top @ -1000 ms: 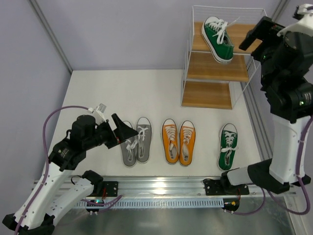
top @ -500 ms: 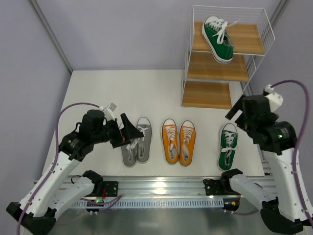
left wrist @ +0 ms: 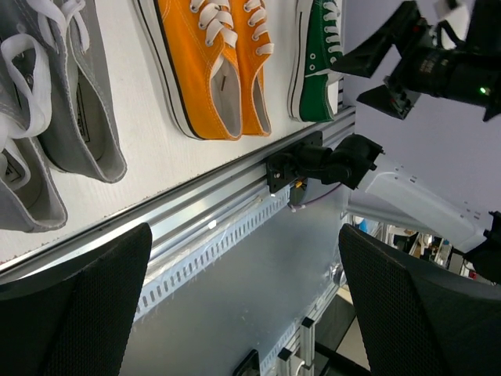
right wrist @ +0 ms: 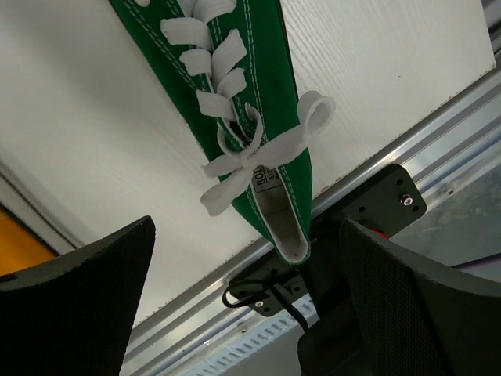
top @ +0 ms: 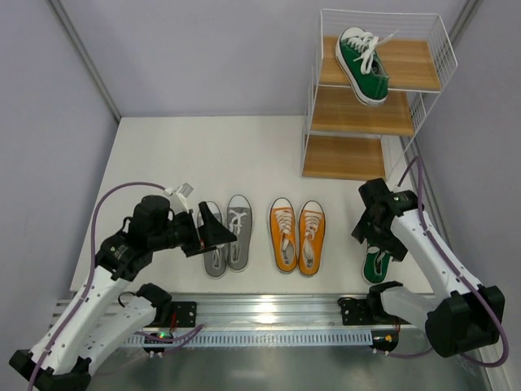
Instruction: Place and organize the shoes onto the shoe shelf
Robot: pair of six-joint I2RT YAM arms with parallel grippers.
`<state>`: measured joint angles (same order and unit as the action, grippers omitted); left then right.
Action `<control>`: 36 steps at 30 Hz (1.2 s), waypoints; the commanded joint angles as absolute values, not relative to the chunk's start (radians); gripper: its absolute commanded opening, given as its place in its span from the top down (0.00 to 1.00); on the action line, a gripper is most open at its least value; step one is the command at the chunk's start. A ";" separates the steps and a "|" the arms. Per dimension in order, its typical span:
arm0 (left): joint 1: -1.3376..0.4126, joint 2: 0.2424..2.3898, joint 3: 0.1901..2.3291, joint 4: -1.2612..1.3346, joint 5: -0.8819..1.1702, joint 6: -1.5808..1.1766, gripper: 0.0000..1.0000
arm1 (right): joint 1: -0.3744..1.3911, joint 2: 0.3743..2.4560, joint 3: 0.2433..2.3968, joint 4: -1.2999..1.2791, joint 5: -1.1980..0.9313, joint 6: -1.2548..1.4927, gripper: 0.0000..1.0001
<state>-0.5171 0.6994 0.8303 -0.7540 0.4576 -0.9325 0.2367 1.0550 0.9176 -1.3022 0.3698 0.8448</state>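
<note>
One green shoe lies tilted on the top board of the shoe shelf. Its mate lies on the table at the right. My right gripper hangs open low over that shoe's heel end, with nothing between its fingers. The orange pair and the grey pair lie side by side on the table. My left gripper is open above the left grey shoe and holds nothing.
An aluminium rail with both arm bases runs along the table's near edge. The shelf's two lower boards are bare. Grey walls close in the left, back and right sides. In the left wrist view the right arm shows beyond the green shoe.
My right arm has swung down from beside the shelf's top to just above the green shoe on the table. My left gripper has shifted slightly right over the grey pair. No shoe moved.
</note>
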 commanded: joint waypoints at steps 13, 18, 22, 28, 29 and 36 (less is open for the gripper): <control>-0.520 0.606 0.821 -0.775 0.426 -0.910 0.00 | 0.069 1.420 0.827 -0.933 0.393 0.674 0.42; -0.520 0.600 0.845 -0.808 0.400 -0.897 0.01 | 0.066 1.354 0.828 -0.937 0.350 0.660 0.96; -0.520 0.603 0.848 -0.810 0.393 -0.903 0.00 | 0.067 1.111 0.867 -1.049 0.308 0.647 0.96; -0.519 0.653 0.856 -0.766 0.410 -0.908 0.00 | 0.069 0.804 1.067 -1.247 0.218 0.589 0.96; -0.518 0.673 0.864 -0.755 0.419 -0.907 0.00 | 0.069 0.789 1.144 -1.273 0.206 0.580 0.96; -0.518 0.773 0.922 -0.724 0.445 -0.877 0.00 | 0.069 0.843 1.631 -1.382 0.152 0.376 0.96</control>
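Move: From the right hand, the remaining green shoe's middle lies about 4 cm ahead, 2 cm to the right and 10 cm below. The nearer orange shoe stands some 23 cm to the left of that shoe and 2 cm farther out, and the other orange shoe 31 cm left of it and 3 cm out. The shelf's lowest board is about 32 cm ahead of the right hand and 6 cm left. From the left hand, the green shoe is roughly 6 cm ahead, 44 cm right and 21 cm below. Lower the open right gripper about 8 cm onto the remaining green shoe, easing forward and slightly right as it sinks, and pinch it at the laces and tongue. Then keep that pinch and raise the shoe some 26 cm almost straight up, drawing back and a little left late in the lift while the fingers swing forward and up by about 45 degrees. ##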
